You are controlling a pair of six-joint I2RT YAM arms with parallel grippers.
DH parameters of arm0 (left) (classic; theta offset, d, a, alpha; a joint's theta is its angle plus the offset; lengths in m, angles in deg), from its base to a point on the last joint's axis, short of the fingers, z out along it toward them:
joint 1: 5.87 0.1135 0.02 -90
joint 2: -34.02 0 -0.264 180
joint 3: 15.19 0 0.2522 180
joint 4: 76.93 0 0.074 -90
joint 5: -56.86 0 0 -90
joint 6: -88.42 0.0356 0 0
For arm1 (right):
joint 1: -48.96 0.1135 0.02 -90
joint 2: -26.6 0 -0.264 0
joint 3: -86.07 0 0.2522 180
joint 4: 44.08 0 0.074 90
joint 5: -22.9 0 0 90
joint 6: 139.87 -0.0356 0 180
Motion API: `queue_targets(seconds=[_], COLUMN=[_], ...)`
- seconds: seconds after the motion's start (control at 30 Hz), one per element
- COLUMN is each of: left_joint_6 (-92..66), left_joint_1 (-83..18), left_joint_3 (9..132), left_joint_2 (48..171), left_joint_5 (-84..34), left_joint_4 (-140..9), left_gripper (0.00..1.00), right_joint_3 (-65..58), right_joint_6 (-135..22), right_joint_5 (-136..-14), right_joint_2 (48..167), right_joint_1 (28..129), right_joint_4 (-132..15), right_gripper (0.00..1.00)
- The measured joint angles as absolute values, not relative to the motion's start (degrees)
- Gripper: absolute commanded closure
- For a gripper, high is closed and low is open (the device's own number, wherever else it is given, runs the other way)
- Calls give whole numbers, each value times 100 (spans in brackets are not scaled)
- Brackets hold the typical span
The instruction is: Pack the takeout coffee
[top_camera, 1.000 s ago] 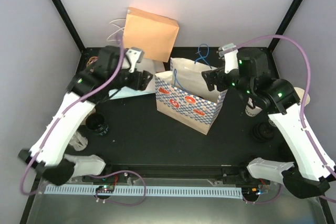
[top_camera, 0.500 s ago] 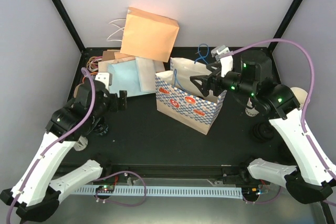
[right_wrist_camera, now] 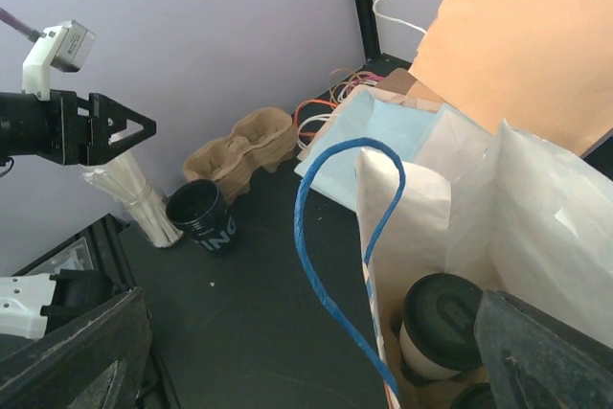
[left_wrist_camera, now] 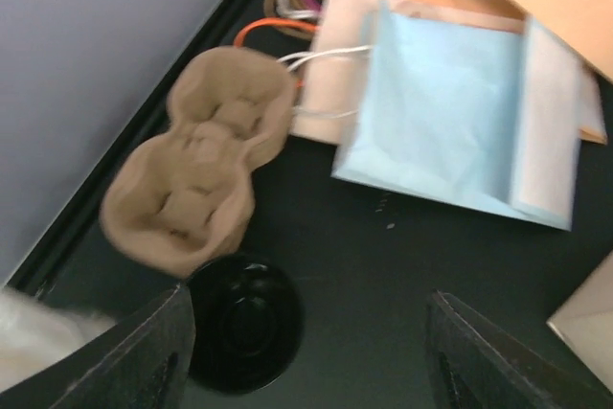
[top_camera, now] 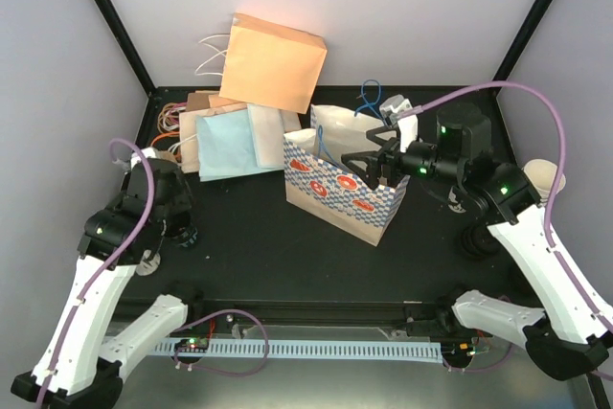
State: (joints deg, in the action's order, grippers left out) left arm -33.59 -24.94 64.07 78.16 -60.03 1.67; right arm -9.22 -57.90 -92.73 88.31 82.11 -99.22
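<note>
The takeout coffee (right_wrist_camera: 442,330), a cream paper cup with a black lid, stands inside the blue-checked paper bag (top_camera: 340,189); the top view does not show it. My right gripper (right_wrist_camera: 311,371) is open just above the bag's mouth, with the blue handle (right_wrist_camera: 335,227) and the bag's rim between its fingers (top_camera: 372,166). It holds nothing. My left gripper (left_wrist_camera: 311,361) is open and empty at the table's left side, above a black cup (left_wrist_camera: 239,332) that lies by its left finger (left_wrist_camera: 144,356). That left gripper (top_camera: 172,210) is far from the bag.
A brown pulp cup carrier (left_wrist_camera: 196,160) lies by the left wall. Flat paper bags (left_wrist_camera: 450,112) are spread at the back left, and an orange bag (top_camera: 273,59) leans on the back wall. A white stack (right_wrist_camera: 134,200) stands beside the black cup. A cream cup (top_camera: 543,177) stands far right.
My left arm has pulled back from the flat bags to the left, down over the black cup. My right gripper has moved left over the bag's mouth.
</note>
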Motion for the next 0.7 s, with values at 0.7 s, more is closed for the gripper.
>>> queue_targets(seconds=[0.7], left_joint_6=[-5018], left_joint_1=[-1711], left_joint_3=[6883], left_joint_2=[8074], left_joint_5=[-6694], left_joint_4=[2401], left_gripper=[33], right_joint_3=[-474], right_joint_6=[-5904], right_joint_5=[-9577], right_joint_2=[8617], right_joint_1=[8215], right_joint_4=[-9503], right_gripper=[5])
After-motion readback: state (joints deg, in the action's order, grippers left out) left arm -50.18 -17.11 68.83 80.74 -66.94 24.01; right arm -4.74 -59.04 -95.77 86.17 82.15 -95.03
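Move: The wrapped straws in their glass stand about 16 cm to the left hand's left, some 3 cm back and 17 cm lower. The black cup lies roughly 5 cm ahead of that hand and 8 cm left, some 23 cm down; the cup carrier about 14 cm ahead, 14 cm left and 25 cm down. From the right hand the straws are some 52 cm left, 4 cm back and 28 cm lower. Left hand, part-open and empty, swings about 6 cm back and left towards the straws, turning counter-clockwise, tipping down. ##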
